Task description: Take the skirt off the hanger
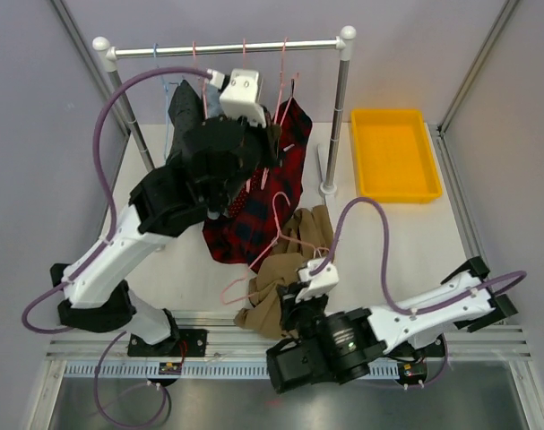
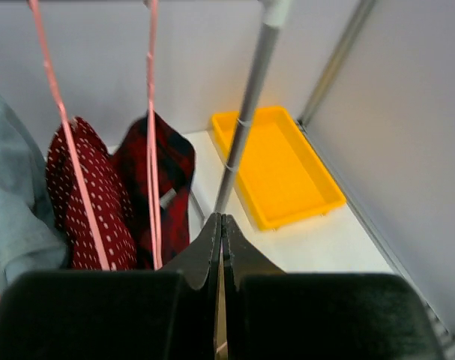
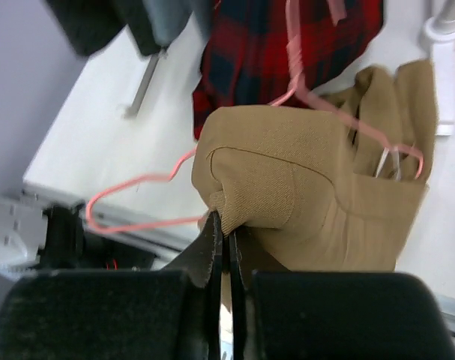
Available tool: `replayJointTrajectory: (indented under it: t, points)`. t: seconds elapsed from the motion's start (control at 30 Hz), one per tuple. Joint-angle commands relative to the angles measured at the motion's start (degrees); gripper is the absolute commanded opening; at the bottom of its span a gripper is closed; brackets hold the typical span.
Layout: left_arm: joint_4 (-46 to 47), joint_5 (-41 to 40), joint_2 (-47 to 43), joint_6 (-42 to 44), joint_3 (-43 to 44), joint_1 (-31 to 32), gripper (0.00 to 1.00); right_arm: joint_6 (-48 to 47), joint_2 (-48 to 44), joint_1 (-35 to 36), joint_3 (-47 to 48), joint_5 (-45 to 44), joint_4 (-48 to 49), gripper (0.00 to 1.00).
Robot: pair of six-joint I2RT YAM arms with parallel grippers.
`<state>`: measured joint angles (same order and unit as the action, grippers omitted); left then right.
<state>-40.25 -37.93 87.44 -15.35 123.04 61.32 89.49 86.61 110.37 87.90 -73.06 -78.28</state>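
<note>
The tan skirt (image 1: 289, 260) is held up crumpled above the white table near its front edge. A pink wire hanger (image 1: 276, 224) is tangled with the skirt, and its loop sticks out above the table to the left. In the right wrist view my right gripper (image 3: 226, 221) is shut on a pinched fold of the tan skirt (image 3: 309, 195), with the pink hanger (image 3: 149, 223) beside and behind the fold. My right gripper (image 1: 289, 300) sits at the skirt's near edge. My left gripper (image 1: 272, 136) is raised among the hanging clothes under the rail. The left gripper (image 2: 223, 219) is shut, with nothing between its fingers.
A clothes rail (image 1: 227, 47) on posts (image 1: 339, 116) spans the back and carries pink hangers (image 2: 151, 112). A red plaid garment (image 1: 263, 197), a red dotted one (image 2: 92, 195) and a grey-blue one (image 2: 10, 202) hang from them. A yellow tray (image 1: 392, 152) stands at the back right.
</note>
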Motion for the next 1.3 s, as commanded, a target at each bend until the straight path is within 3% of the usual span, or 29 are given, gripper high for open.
replayJointTrajectory:
  t: [0.0,0.17,0.3,0.47,0.6,0.67,0.97,1.1,1.27]
  points:
    - [-5.2,3.7,-7.9,-3.2,-6.0,4.7,0.00,-1.7,-10.1,-4.5,-0.6,-6.0,-14.5,0.00]
    - [-8.1,6.0,-14.8,-9.7,-17.1,9.4,0.00,-8.0,-20.7,-7.9,-3.3,-6.7,-14.5,0.00]
    - [-10.3,3.5,-18.3,-12.7,-29.0,11.3,0.00,-5.4,-25.7,-8.0,-12.3,-1.5,-11.8,0.00]
    - [-10.3,2.3,-16.0,-12.6,-36.6,11.3,0.42,-5.3,-22.5,-8.0,-19.1,4.5,-4.9,0.00]
    - [-1.3,4.5,-14.1,-7.3,-43.5,11.3,0.50,3.6,-16.1,-8.0,-18.2,5.6,-10.7,0.00]
    - [4.7,6.7,-12.7,-4.5,-48.1,10.9,0.56,3.7,-14.2,-7.9,-17.7,5.6,-10.9,0.00]
    - [13.5,13.4,-9.4,-4.2,-61.4,2.8,0.60,3.8,-20.5,-8.0,-20.4,7.1,-9.0,0.00]
    - [21.9,18.3,-10.4,-4.0,-69.3,-1.8,0.60,0.2,-24.9,-7.9,-23.2,7.7,-5.0,0.00]
    - [28.2,22.4,-9.3,-2.8,-73.8,-5.6,0.60,-0.6,-24.8,-8.0,-22.6,7.8,-6.4,0.00]
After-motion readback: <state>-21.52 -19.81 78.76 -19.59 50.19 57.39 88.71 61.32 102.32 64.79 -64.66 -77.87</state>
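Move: The skirt's pink hanger lies some 39 cm below the left hand, about 5 cm back and 2 cm to its left. From that same hand the skirt's bunched middle is about 9 cm back, 2 cm to the right and 41 cm down, and the red plaid garment about 9 cm ahead, 2 cm left and 28 cm down. The hanger is about 17 cm ahead of the right hand, which holds the skirt, 2 cm to its left and 16 cm below. Draw the closed left gripper back about 10 cm, then drop it some 40 cm to the pink hanger's wire, opening the fingers a bit over halfway, rolling and tipping them down, and easing slightly forward at the end. Meanwhile keep the right fingers shut on the skirt and swing it up, right and forward, then down, ending about 11 cm to the right. ##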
